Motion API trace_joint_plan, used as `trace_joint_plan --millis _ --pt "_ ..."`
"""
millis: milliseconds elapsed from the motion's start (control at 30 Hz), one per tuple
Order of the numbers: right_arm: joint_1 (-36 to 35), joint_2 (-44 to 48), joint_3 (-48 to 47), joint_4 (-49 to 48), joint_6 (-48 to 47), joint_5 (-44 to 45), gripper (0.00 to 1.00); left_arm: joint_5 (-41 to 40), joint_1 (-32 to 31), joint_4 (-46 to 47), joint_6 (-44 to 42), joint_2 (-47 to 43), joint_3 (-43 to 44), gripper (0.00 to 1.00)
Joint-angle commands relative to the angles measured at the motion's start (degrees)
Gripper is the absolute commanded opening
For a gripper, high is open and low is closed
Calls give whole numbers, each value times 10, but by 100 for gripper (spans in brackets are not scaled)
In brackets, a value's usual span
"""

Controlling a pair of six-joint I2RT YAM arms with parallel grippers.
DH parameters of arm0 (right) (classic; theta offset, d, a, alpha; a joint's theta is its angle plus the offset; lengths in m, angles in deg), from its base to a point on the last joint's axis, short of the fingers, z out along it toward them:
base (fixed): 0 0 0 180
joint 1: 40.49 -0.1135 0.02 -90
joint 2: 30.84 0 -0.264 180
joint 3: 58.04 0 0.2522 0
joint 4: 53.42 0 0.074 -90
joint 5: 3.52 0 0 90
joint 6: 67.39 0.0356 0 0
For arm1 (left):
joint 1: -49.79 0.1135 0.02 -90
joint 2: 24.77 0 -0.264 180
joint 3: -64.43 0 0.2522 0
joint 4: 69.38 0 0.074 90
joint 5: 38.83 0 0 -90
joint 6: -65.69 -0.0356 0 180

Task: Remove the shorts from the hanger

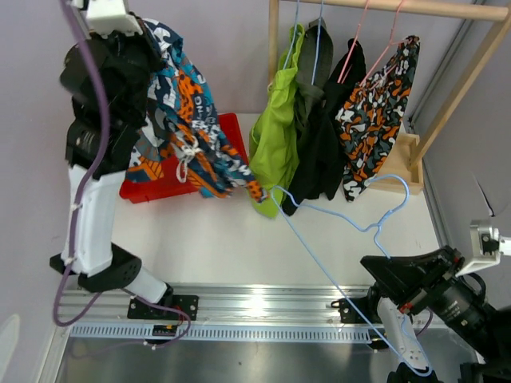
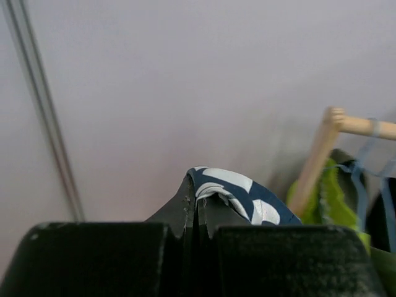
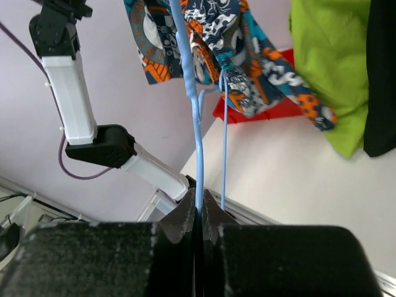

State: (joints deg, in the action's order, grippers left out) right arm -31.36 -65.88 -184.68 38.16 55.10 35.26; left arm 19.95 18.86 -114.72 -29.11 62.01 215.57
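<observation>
My left gripper [image 1: 140, 36] is raised high at the back left and shut on the waist of the teal-orange-white patterned shorts [image 1: 188, 120], which hang down over the red bin. A fold of those shorts [image 2: 241, 195] is pinched between its fingers. My right gripper [image 1: 375, 267] is held high at the near right, shut on a blue wire hanger [image 1: 319, 239]. In the right wrist view the hanger [image 3: 197, 124] runs from the closed jaws up toward the patterned shorts [image 3: 247, 74]. Its far corner lies by their hem. Lime green [image 1: 275, 128], dark grey-olive [image 1: 307, 88], black [image 1: 323, 152] and orange-black-white shorts [image 1: 375, 112] hang on the rack.
A wooden rack [image 1: 471, 76] stands at the back right, its base on the table. A red bin [image 1: 156, 187] sits at the back left under the raised shorts. A metal rail [image 1: 263, 307] runs along the near edge. A pale wall is close behind.
</observation>
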Motion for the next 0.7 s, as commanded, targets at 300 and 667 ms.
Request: trace_joint_plan --millis 300,667 --pt "-6 39 168 -94 -24 46 0 226 228 7 145 243 87 0" --pt "3 24 167 -137 -36 213 0 122 230 35 201 198 -179 89"
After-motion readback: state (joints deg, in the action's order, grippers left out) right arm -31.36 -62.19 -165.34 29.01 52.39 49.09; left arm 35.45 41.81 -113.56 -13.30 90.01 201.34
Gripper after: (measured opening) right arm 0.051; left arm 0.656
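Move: My left hand holds the blue-patterned shorts high up. The middle of the red bin lies about 17 cm ahead of it, 8 cm to its left and some 60 cm below. The hanging green shorts are roughly 18 cm ahead and 25 cm to its right, 35 cm lower, with the black shorts about 12 cm farther right. From my right hand, which grips the empty blue hanger, the bin is some 50 cm ahead, 45 cm left and 44 cm down. I swing my left hand forward about 25 cm and down some 30 cm, drifting a little left, carrying the shorts out over the red bin while the fingers tip about 35 degrees downward; near the bottom I open the fingers and let go. My right hand keeps its grip on the blue hanger and moves forward, also down and to the right, turning slightly clockwise. ##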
